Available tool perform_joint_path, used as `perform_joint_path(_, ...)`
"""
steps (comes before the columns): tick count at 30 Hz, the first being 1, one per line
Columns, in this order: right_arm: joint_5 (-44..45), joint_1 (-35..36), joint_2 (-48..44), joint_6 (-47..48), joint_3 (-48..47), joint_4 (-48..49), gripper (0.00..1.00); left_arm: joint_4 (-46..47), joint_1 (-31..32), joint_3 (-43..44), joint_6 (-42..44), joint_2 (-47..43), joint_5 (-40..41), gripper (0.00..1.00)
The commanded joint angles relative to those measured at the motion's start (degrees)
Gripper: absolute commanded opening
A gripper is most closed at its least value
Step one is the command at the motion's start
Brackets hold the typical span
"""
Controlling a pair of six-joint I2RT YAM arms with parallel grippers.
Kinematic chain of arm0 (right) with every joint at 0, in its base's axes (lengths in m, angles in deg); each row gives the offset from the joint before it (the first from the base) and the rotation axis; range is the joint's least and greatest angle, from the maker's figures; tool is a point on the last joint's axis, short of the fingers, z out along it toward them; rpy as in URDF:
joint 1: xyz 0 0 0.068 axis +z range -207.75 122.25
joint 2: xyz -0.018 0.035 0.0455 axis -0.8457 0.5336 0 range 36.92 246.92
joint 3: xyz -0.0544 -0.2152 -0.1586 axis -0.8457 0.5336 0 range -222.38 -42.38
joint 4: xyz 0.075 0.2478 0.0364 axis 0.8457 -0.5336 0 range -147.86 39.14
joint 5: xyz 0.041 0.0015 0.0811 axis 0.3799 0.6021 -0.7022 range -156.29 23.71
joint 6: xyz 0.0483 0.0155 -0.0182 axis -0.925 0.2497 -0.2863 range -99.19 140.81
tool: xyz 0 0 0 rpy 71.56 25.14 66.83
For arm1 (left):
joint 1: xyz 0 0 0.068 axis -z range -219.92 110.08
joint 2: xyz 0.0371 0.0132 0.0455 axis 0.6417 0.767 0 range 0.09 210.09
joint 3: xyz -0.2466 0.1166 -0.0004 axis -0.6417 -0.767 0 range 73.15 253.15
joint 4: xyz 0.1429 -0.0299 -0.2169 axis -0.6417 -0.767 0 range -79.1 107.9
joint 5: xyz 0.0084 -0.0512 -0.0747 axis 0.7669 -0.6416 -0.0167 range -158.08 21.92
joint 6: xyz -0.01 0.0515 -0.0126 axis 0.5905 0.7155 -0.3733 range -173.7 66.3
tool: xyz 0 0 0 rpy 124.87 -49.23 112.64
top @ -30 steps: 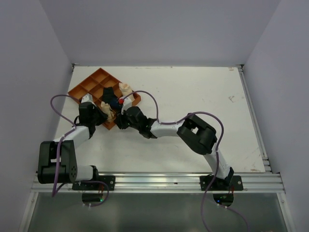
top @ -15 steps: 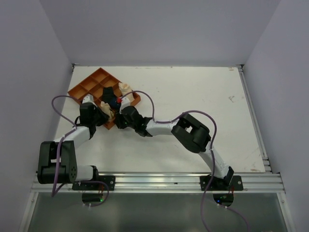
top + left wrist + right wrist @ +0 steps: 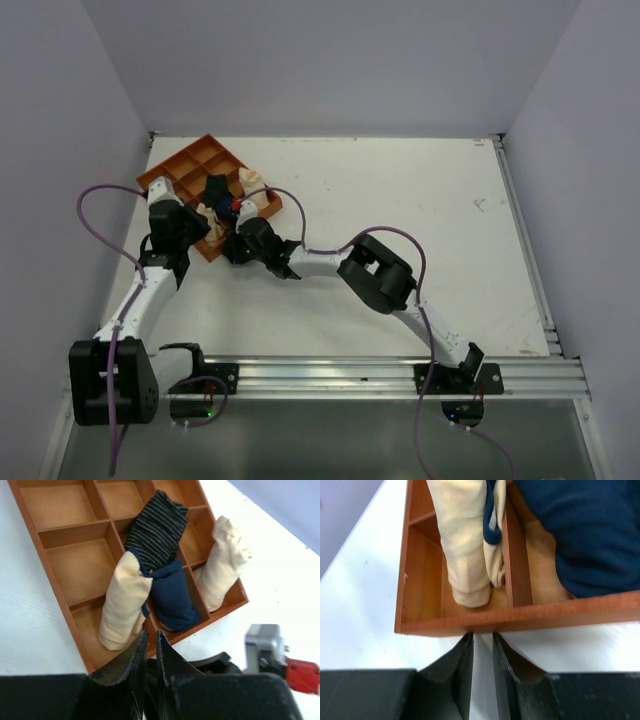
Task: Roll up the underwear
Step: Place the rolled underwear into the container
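The underwear (image 3: 122,600) is a beige roll with a dark edge band, standing in a near-row compartment of the orange tray (image 3: 80,565). In the right wrist view the underwear (image 3: 465,545) leans just behind the tray's front wall (image 3: 545,615). My left gripper (image 3: 151,635) hovers just in front of it, jaws a narrow slit apart with nothing between them. My right gripper (image 3: 482,636) stands open on the table against the tray's front wall, empty. From above, the left gripper (image 3: 195,218) and right gripper (image 3: 230,240) flank the underwear (image 3: 207,213).
The tray (image 3: 185,165) sits at the table's far left. It also holds a dark striped roll (image 3: 157,525), a dark blue roll (image 3: 172,595) and a paler cream roll (image 3: 222,565). The right arm's grey and red wrist part (image 3: 272,652) lies close beside my left fingers.
The left arm has lifted its gripper and its jaws have parted slightly. The right gripper has followed leftward along the tray's front. The tray has shifted a little left.
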Motion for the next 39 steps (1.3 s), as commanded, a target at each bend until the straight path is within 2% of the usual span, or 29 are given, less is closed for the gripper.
perform_joint_path(1,-2.88,-0.10,2.89,-0.64,-6.78,-0.27,0.26,1.66,0.30,1.15,4.44,-4.58,1.86,0.16)
perform_joint_path(2,-3.50,-0.18,3.17,0.15,-7.84,-1.76,0.27,2.53,0.31,0.88,6.03,-6.50,0.11,0.18)
perform_joint_path(3,-4.81,-0.10,2.91,0.86,-8.28,-2.12,0.27,5.07,0.31,0.71,7.87,-7.22,-6.78,0.20)
perform_joint_path(5,-5.53,-0.18,-0.68,2.35,-5.75,-1.95,0.27,7.72,0.22,0.35,13.24,-9.06,-15.42,0.23)
perform_joint_path(6,-5.01,-0.10,-2.70,2.79,-1.04,-1.77,0.27,10.77,0.30,-0.17,14.38,-9.42,-25.30,0.23)
perform_joint_path(7,-4.57,-0.10,-4.81,4.36,1.88,-1.34,0.27,12.37,0.31,-0.35,14.66,-9.51,-29.31,0.23)
perform_joint_path(8,-3.95,-0.18,-10.57,5.42,8.00,-0.46,0.27,13.61,0.48,-0.44,13.79,-9.33,-31.96,0.24)
perform_joint_path(10,-0.53,-0.36,-16.84,7.36,13.13,-5.09,0.27,18.43,1.44,-0.87,11.24,-8.63,-39.43,0.23)
perform_joint_path(11,2.44,-0.53,-23.22,7.45,15.68,-6.85,0.27,20.37,1.80,-1.14,10.27,-7.93,-41.29,0.22)
perform_joint_path(12,3.77,-0.88,-27.29,7.54,21.89,-8.26,0.28,23.34,5.11,-1.49,9.66,-7.49,-43.04,0.20)
perform_joint_path(14,8.42,-1.32,-34.32,6.85,28.33,-12.74,0.33,24.95,8.81,-1.49,9.30,-6.96,-43.33,0.20)
perform_joint_path(15,12.19,-1.59,-41.93,6.14,33.93,-14.59,0.34,25.74,12.49,-1.49,9.39,-6.87,-43.33,0.20)
perform_joint_path(18,16.52,-1.77,-56.00,4.29,43.44,-19.34,0.48,25.48,16.29,-1.58,9.39,-8.27,-44.28,0.24)
perform_joint_path(19,17.05,-1.68,-59.64,3.68,45.05,-22.48,0.65,25.40,16.91,-2.01,9.39,-9.06,-44.73,0.31)
perform_joint_path(20,17.76,-1.85,-62.63,3.33,46.46,-23.99,0.73,25.40,17.61,-2.28,9.39,-10.46,-45.43,0.34)
perform_joint_path(22,19.25,-1.77,-71.16,2.63,49.71,-28.02,0.99,25.92,19.46,-2.98,9.73,-11.61,-49.99,0.43)
perform_joint_path(25,22.76,-1.68,-80.72,0.35,52.70,-33.21,0.99,25.66,21.22,-5.61,10.35,-14.69,-53.42,0.58)
perform_joint_path(26,23.47,-1.77,-83.12,-0.53,53.06,-34.80,0.99,25.48,21.48,-6.84,10.35,-15.91,-54.04,0.59)
perform_joint_path(27,24.17,-1.68,-84.88,-1.93,53.50,-36.65,0.99,23.92,21.66,-7.20,10.70,-16.45,-55.79,1.00)
perform_joint_path(31,26.73,-1.77,-93.22,-4.49,53.85,-45.08,0.99,16.62,21.66,-7.29,15.00,-18.55,-57.83,1.00)
perform_joint_path(39,26.38,-1.68,-98.52,-5.20,56.40,-47.66,0.99,13.63,21.58,-9.93,14.65,-23.48,-57.57,1.00)
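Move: The rolled underwear already lies in the container's nearest compartment, some 4 cm ahead of the left hand, 1 cm to its left and 10 cm below. In neighbouring compartments, counted from that hand, the navy roll is about 8 cm ahead and 4 cm right, the striped roll 13 cm ahead and 1 cm right. The right hand is low outside the near wall; from it the underwear lies roughly 6 cm ahead, 6 cm left, at about its height. Both empty hands withdraw from the container: the left lifts first, by about 10 cm clear of the rolled underwear, then sweeps right and back, turning some 80 degrees clockwise until its fingers point level to the right, and opening from nearly shut to wide. The right edges slightly left along the near wall, then swings well away to the right, about 38 cm in all, rising and drawing back as it turns a little clockwise and its fingers go from a quarter open to fully open. ##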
